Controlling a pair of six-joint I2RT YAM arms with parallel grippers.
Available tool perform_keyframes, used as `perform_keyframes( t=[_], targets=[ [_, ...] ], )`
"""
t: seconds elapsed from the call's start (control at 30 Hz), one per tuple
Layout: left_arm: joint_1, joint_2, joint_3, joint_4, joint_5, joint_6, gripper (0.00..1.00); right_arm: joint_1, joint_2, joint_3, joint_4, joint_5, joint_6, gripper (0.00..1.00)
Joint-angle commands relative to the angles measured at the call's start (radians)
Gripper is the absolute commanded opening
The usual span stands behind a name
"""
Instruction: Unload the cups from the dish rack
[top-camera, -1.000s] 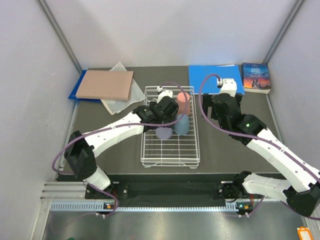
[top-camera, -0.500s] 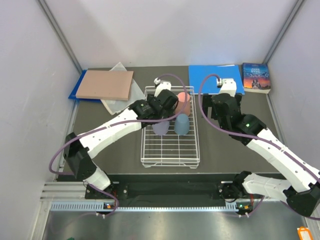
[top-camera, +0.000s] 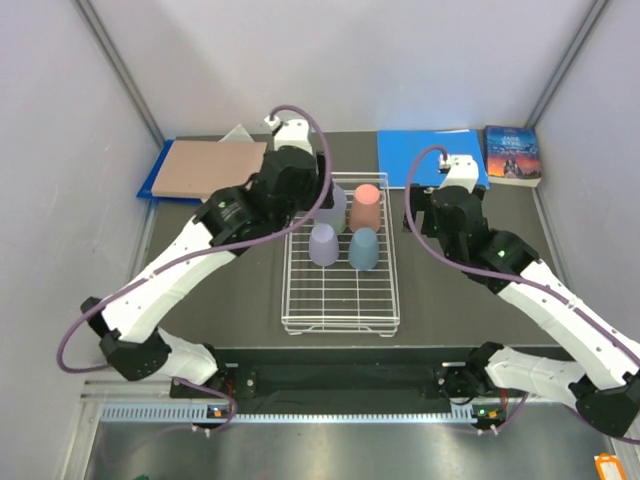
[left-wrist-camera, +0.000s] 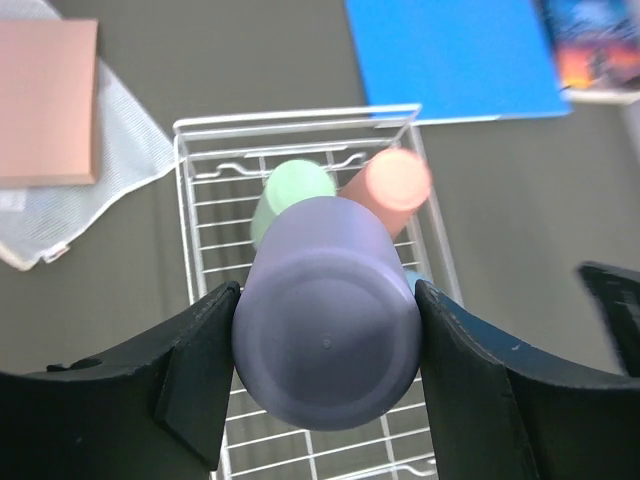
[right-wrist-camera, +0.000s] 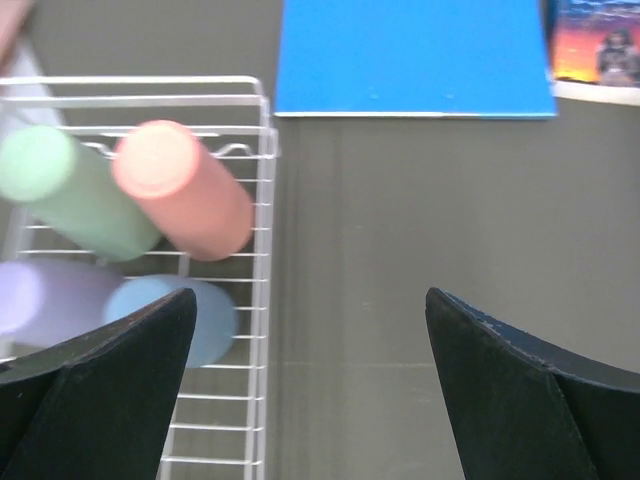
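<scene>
My left gripper (top-camera: 313, 185) is shut on the lilac cup (top-camera: 323, 245) and holds it over the far end of the white wire dish rack (top-camera: 340, 322). In the left wrist view the cup's base (left-wrist-camera: 327, 340) faces the camera between both fingers. The green cup (left-wrist-camera: 290, 190) and pink cup (left-wrist-camera: 392, 185) lie in the rack's far end; both also show in the right wrist view, green (right-wrist-camera: 70, 190) and pink (right-wrist-camera: 185, 195). The light blue cup (top-camera: 363, 249) stands in the rack beside the lilac one. My right gripper (right-wrist-camera: 310, 390) is open and empty over the bare table right of the rack.
A blue folder (top-camera: 432, 155) and a book (top-camera: 512, 155) lie at the back right. A brown board (top-camera: 210, 168) on a blue sheet and a white mesh cloth (left-wrist-camera: 110, 180) lie at the back left. Grey walls close in both sides.
My left arm has risen and swung back toward the far left, carrying the lilac cup a little toward the rack's far end. The pink cup is now uncovered. The right arm has barely moved.
</scene>
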Motion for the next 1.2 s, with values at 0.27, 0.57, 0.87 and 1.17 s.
perform_keyframes(
  t=[0.27, 0.57, 0.87, 1.17],
  targets=[
    [0.361, -0.341, -0.465, 0.759, 0.815, -0.432, 0.00, -0.067, -0.157, 0.054, 0.306, -0.536, 0.195, 0.83],
    [0.483, -0.244, -0.651, 1.371, 1.143, -0.841, 0.00, -0.167, -0.189, 0.000, 0.562, -0.905, 0.430, 0.71],
    [0.478, -0.229, -0.674, 1.426, 1.147, -0.889, 0.00, -0.167, -0.129, 0.007, 0.599, -0.971, 0.455, 0.73],
    [0.430, -0.203, -0.691, 1.430, 1.150, -0.891, 0.00, -0.163, -0.034, 0.013, 0.720, -1.035, 0.490, 0.71]
  ],
)
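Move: The left hand still holds the lifted purple cup, its middle about 3 cm beyond the pads; the open right gripper is roughly 24 cm to its right and 8 cm lower. From the right hand that cup lies some 23 cm left, 4 cm ahead and 7 cm up. Down in the rack, some 15 cm below the right hand, the blue cup stands about level and 15 cm left, the coral cup 11 cm ahead and 14 cm left. Keeping its grip on the purple cup, the left hand rises about 8 cm in all over the rack, swaying briefly left and back, while it rolls left side down by some 70 degrees and swings its fingers clockwise until they point right and forward, the cup's open mouth turned towards the right gripper. The right hand climbs about 16 cm and goes some 12 cm left and 5 cm back towards that mouth, rolling left side up and turning its fingers counter-clockwise to face left and forward, narrowing them part way but staying well open around the rim, where contact can't be made out. ##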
